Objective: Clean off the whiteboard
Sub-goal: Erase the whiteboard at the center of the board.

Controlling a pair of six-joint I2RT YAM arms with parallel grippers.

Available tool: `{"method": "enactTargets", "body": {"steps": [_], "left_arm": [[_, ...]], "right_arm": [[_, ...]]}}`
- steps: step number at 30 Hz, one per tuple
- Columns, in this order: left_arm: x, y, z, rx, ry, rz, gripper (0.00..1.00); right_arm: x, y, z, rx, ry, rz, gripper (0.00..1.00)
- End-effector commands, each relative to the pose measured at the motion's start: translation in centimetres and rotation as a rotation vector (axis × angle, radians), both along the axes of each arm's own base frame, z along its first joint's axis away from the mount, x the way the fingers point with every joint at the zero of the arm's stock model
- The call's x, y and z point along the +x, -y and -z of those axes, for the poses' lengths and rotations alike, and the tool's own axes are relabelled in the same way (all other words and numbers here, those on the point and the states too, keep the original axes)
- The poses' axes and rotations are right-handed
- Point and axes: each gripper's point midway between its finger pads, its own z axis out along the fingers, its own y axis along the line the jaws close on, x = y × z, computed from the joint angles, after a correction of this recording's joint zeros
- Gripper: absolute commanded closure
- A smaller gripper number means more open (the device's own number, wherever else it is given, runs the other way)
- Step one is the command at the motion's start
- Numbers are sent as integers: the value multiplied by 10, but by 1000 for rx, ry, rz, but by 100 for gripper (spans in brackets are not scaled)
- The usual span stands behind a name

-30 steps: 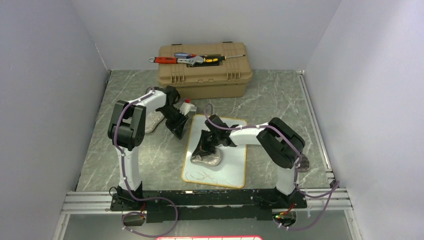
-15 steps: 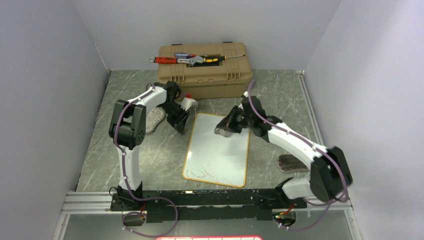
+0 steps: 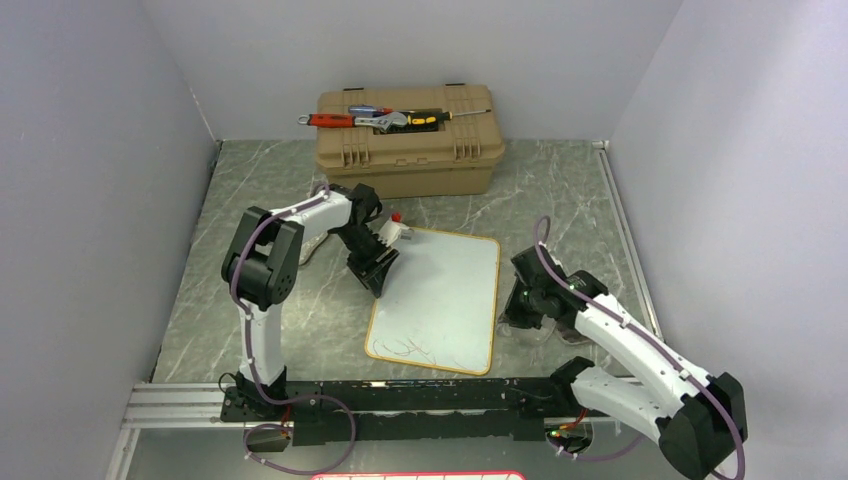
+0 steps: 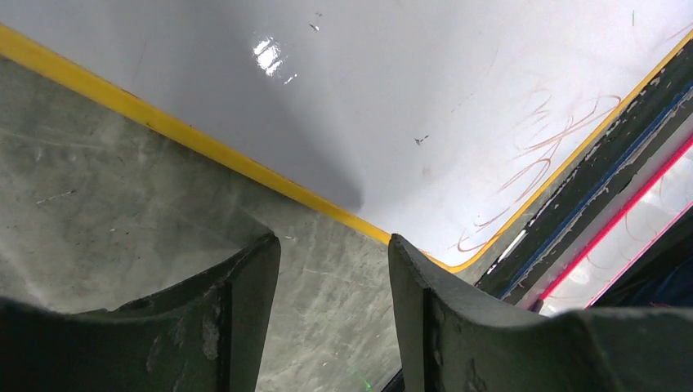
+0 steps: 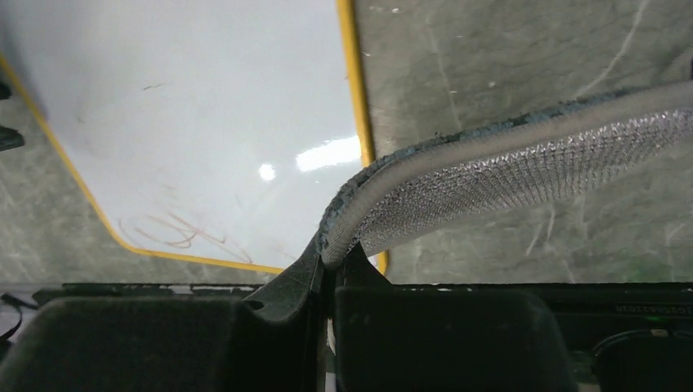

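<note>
The whiteboard point(image 3: 445, 290) lies flat in the middle of the table, glossy white with a yellow rim. Faint reddish scribbles point(image 3: 408, 349) remain near its near edge, and they also show in the wrist views point(image 4: 531, 155) point(image 5: 176, 233). My left gripper point(image 3: 378, 275) point(image 4: 335, 253) is open and empty, low over the table just off the board's left rim. My right gripper point(image 3: 520, 305) point(image 5: 331, 257) is shut on a grey mesh cloth point(image 5: 507, 175), just right of the board's right rim and over bare table.
A tan toolbox point(image 3: 405, 155) stands at the back with a screwdriver and wrench point(image 3: 380, 118) on its lid. A small white piece with a red tip point(image 3: 397, 228) shows by the left wrist. The black base rail point(image 3: 420, 395) runs along the near edge.
The right gripper carried the cloth from the board's middle to its far edge, then off past its right side. The left gripper moved toward the near side along the board's left rim and opened wider.
</note>
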Motion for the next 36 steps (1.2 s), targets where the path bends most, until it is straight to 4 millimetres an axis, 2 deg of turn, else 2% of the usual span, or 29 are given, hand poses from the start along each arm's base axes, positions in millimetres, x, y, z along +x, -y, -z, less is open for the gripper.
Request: {"method": "enactTargets", "body": {"steps": [1, 3, 5, 7, 9, 12, 14, 19, 22, 25, 31, 36], "left_arm": [[10, 4, 16, 25, 14, -9, 43], [8, 2, 23, 43, -6, -7, 47], [3, 0, 30, 58, -28, -5, 53], [-1, -2, 36, 72, -46, -2, 58], [-6, -1, 39, 70, -70, -4, 63], [-11, 3, 40, 56, -104, -9, 63], [-14, 5, 41, 46, -120, -18, 61], [-17, 6, 48, 53, -140, -31, 61], [-20, 2, 56, 87, -150, -37, 70], [-24, 1, 62, 122, -162, -37, 79], [-26, -1, 71, 152, -177, -51, 88], [-26, 0, 76, 164, -195, -65, 96]], "right_arm": [[-21, 14, 26, -52, -84, 25, 100], [-31, -7, 41, 58, -138, -9, 100], [-31, -26, 43, 157, -116, -37, 100], [-33, -27, 40, 165, -106, -46, 100], [-31, -24, 28, 154, -82, -47, 100], [-33, -27, 15, 191, -56, -53, 100], [-37, -33, 19, 232, -71, -53, 100], [-41, -64, 23, 373, -56, -88, 100], [-41, -75, 33, 347, -59, -122, 100], [-40, -83, 51, 314, -79, -143, 100], [-38, -100, 76, 238, -97, -198, 100], [-44, -136, 94, 228, -128, -311, 100]]}}
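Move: The right hand, holding the grey cloth, is high and off the whiteboard's right side. The remaining red marks lie about 18 cm to its left, 5 cm back and 9 cm down; the board's near right corner is roughly 3 cm left and 10 cm back, its middle some 13 cm left and 7 cm ahead. From the open left hand, the board's left edge is about 3 cm back, 1 cm right and 2 cm down, the red marks some 14 cm back and 6 cm right. The right hand brings the cloth down onto the whiteboard's near right part: it drops and draws back about 5 cm, bobs up a few centimetres, then sweeps left some 11 cm while sinking again, turning a little counter-clockwise, towards the red marks. The left hand closes its fingers almost fully, eases back and down 2-3 cm and tips about 15 degrees, its tips coming onto the board's left edge. ##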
